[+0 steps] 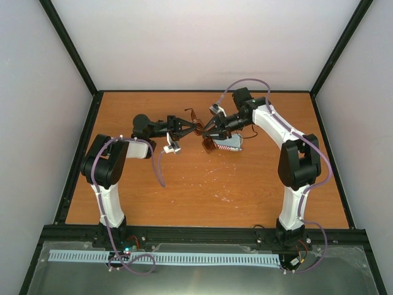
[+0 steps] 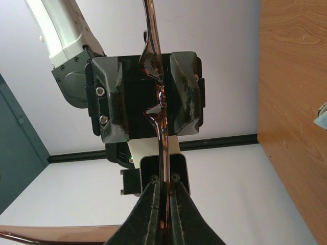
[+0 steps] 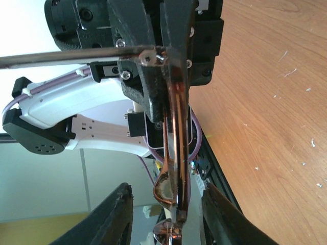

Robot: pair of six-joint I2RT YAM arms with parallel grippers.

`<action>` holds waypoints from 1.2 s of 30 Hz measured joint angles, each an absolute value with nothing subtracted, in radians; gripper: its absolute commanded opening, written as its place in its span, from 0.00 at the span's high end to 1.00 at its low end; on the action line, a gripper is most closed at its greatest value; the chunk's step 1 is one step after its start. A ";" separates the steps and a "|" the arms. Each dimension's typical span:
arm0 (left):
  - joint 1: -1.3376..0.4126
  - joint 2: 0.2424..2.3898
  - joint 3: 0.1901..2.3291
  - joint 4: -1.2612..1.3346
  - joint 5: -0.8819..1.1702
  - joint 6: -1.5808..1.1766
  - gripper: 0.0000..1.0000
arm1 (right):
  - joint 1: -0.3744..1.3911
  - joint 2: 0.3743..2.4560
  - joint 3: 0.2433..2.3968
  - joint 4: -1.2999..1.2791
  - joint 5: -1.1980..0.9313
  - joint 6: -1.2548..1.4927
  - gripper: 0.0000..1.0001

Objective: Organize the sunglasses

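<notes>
The sunglasses, with a thin reddish-brown frame and tinted lenses, hang in the air over the middle of the table. My left gripper is shut on them; in the left wrist view its fingertips pinch the thin frame edge-on. My right gripper faces it from the right and is open. In the right wrist view its fingers stand wide apart on either side of the sunglasses without touching them.
The rectangular flag-patterned case lies on the wooden table just below the right gripper. A bit of light blue cloth shows at the edge of the left wrist view. Black frame rails border the table.
</notes>
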State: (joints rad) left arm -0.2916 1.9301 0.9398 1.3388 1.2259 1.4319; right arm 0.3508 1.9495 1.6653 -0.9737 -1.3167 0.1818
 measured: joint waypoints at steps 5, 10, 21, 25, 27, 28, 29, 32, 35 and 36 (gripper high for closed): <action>-0.290 1.933 0.940 1.339 1.235 1.431 1.00 | 0.365 1.950 1.665 -0.979 -1.317 0.179 0.75; -0.287 1.937 0.940 1.340 1.241 1.431 1.00 | 0.366 1.950 1.665 -0.981 -1.314 0.179 0.85; -0.286 1.938 0.942 1.351 1.253 1.437 0.90 | 0.372 1.950 1.666 -0.984 -1.329 0.180 0.97; -0.286 1.939 0.943 1.353 1.254 1.444 0.36 | 0.380 1.950 1.668 -0.983 -1.330 0.176 0.97; -0.286 1.941 0.943 1.353 1.257 1.444 0.11 | 0.385 1.950 1.670 -0.982 -1.328 0.176 0.97; -0.286 1.942 0.943 1.355 1.258 1.441 0.02 | 0.387 1.950 1.674 -0.984 -1.324 0.176 0.97; -0.286 1.942 0.943 1.359 1.256 1.436 0.01 | 0.387 1.951 1.678 -0.984 -1.320 0.176 0.97; -0.286 1.942 0.940 1.398 1.232 1.393 0.01 | 0.386 1.960 1.713 -0.989 -1.308 0.176 0.97; -0.286 1.935 0.908 1.443 1.150 1.343 0.00 | 0.378 1.972 1.746 -0.992 -1.290 0.176 0.97; -0.285 1.928 0.890 1.447 1.127 1.328 0.01 | 0.372 1.977 1.758 -0.992 -1.287 0.177 0.97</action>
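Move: My left hand grips one end of the sunglasses' front in mid-air; their middle is about 3 cm to its right and 2 cm back, level with it. My right hand's half-open fingers already straddle the frame, whose middle is roughly 1 cm to that hand's left and 1 cm back, at its height. From the right hand, the open case lies some 6 cm ahead, 9 cm to the right and 20 cm below, with the blue cloth in it. I hand the sunglasses over in the air: my right hand eases about 1 cm left and back while its fingers close and pinch the frame near the bridge. Only then do my left fingers, nearly still until now, spring wide open and let go, and that hand starts drawing off left and forward by about 1 cm. To finish, my right hand carries the sunglasses forward by roughly 1.5 cm, rising slightly. ##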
